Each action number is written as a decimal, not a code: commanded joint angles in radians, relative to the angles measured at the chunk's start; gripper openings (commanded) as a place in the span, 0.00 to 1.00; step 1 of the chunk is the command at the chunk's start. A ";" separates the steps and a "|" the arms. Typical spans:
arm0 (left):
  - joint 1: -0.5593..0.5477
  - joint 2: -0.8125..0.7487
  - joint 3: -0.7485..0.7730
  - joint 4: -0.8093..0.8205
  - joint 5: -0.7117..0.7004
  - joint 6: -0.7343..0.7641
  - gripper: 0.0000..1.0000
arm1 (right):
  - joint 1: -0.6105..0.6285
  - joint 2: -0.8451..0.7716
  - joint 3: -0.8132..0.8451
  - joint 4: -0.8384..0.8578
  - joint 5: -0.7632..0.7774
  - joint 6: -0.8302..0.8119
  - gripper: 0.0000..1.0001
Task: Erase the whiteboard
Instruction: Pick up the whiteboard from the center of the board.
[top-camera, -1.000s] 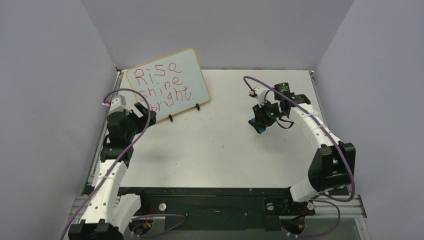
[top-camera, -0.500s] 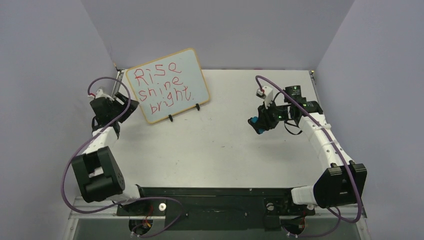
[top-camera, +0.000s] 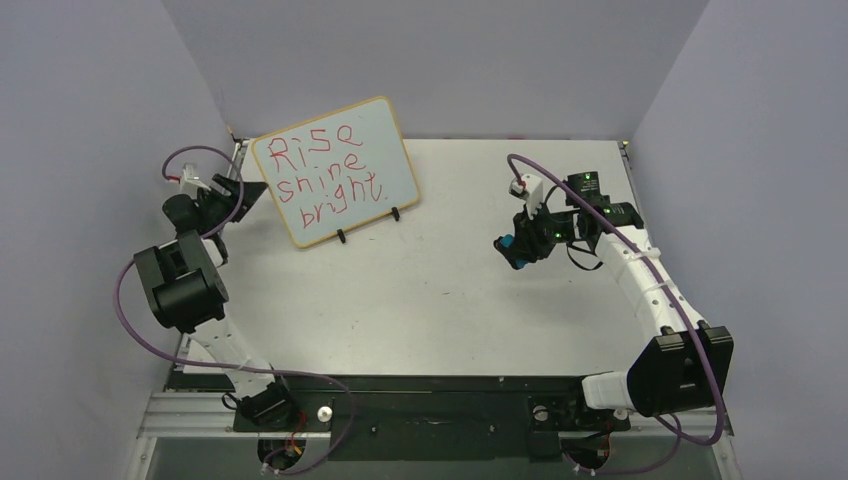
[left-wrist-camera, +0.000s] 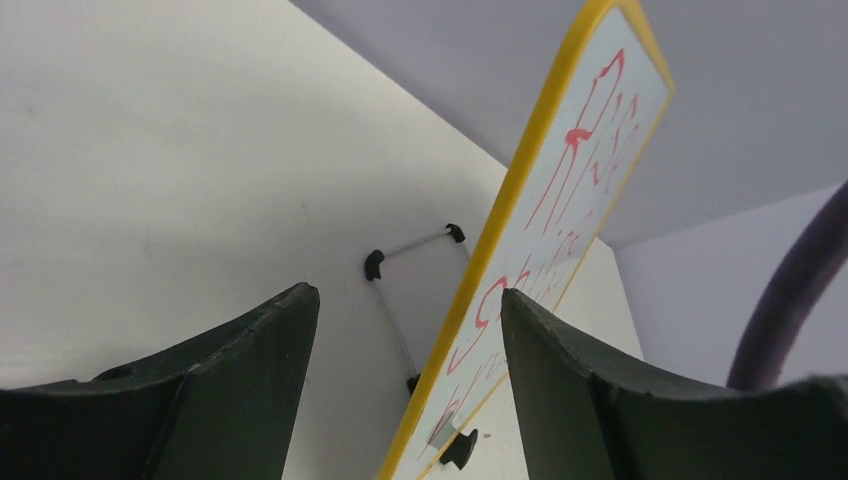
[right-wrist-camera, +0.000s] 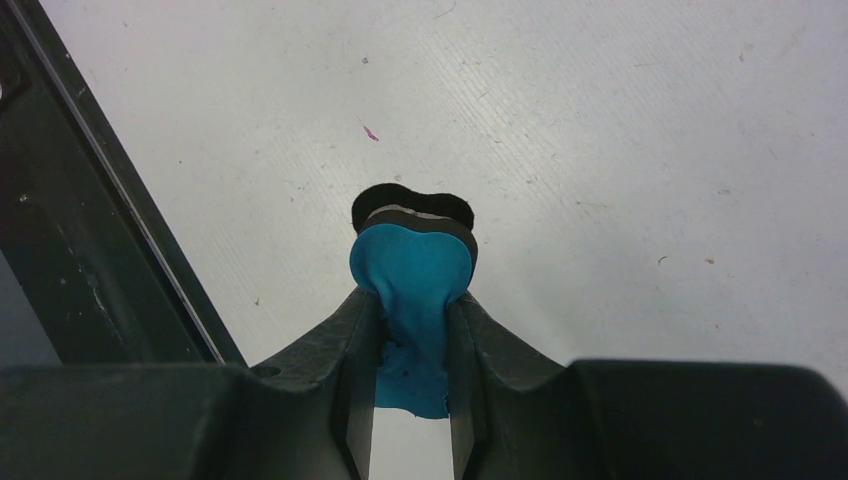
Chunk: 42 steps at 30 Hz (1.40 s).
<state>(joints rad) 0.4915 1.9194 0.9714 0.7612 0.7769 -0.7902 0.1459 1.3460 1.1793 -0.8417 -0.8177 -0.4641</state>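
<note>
The whiteboard (top-camera: 335, 170) stands tilted on a thin black wire stand (top-camera: 342, 237) at the back left, with red handwriting on its white face and a yellow frame. My left gripper (top-camera: 248, 191) is at the board's left edge and open. In the left wrist view the yellow edge of the whiteboard (left-wrist-camera: 590, 170) runs between my two fingers, with a gap to the left finger (left-wrist-camera: 250, 350). My right gripper (top-camera: 518, 248) hovers over the right middle of the table, shut on a blue eraser (right-wrist-camera: 412, 265) whose black felt face points away from the wrist.
The stand's wire legs and black feet (left-wrist-camera: 374, 264) rest on the white table (top-camera: 420, 290) behind and under the board. Lilac walls close in the left, back and right. A black rail (right-wrist-camera: 60, 200) lies along the table's edge beside the right gripper.
My left arm has swung from in front of the board's lower left corner round to its left edge, and its jaws have narrowed a little. The right gripper with the eraser has shifted only slightly.
</note>
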 joint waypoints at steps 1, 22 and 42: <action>-0.021 0.093 0.085 0.338 0.107 -0.159 0.65 | 0.007 0.006 -0.001 0.025 -0.005 -0.028 0.00; -0.094 0.324 0.232 0.607 0.202 -0.337 0.34 | 0.018 0.069 0.008 0.022 0.019 -0.037 0.00; -0.128 0.079 0.254 0.641 0.108 -0.207 0.00 | 0.016 0.079 0.013 0.004 0.026 -0.056 0.00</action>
<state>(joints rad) 0.3779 2.1715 1.2095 1.4021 0.9722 -1.1652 0.1589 1.4193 1.1793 -0.8429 -0.7818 -0.4911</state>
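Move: Just ahead of the open left fingers, the whiteboard's slanted left edge stands about 4 cm forward and 5 cm right, roughly at hand height; the board's middle is some 20 cm to the right, 8 cm ahead and level. Its nearer black foot is about 19 cm right, no farther out, and 12 cm below. From the right hand the board's middle lies about 43 cm left, 25 cm ahead and 5 cm lower. Easing forward about 4 cm and then mainly right by 5 or 6, the left hand brings its fingers around the whiteboard's left edge, swinging clockwise and tipping up some 20 degrees. The fingers close fully, pinching the yellow frame, then the hand rises about 5 cm. The right hand sinks slightly, about 2 cm, keeping hold of the eraser. ##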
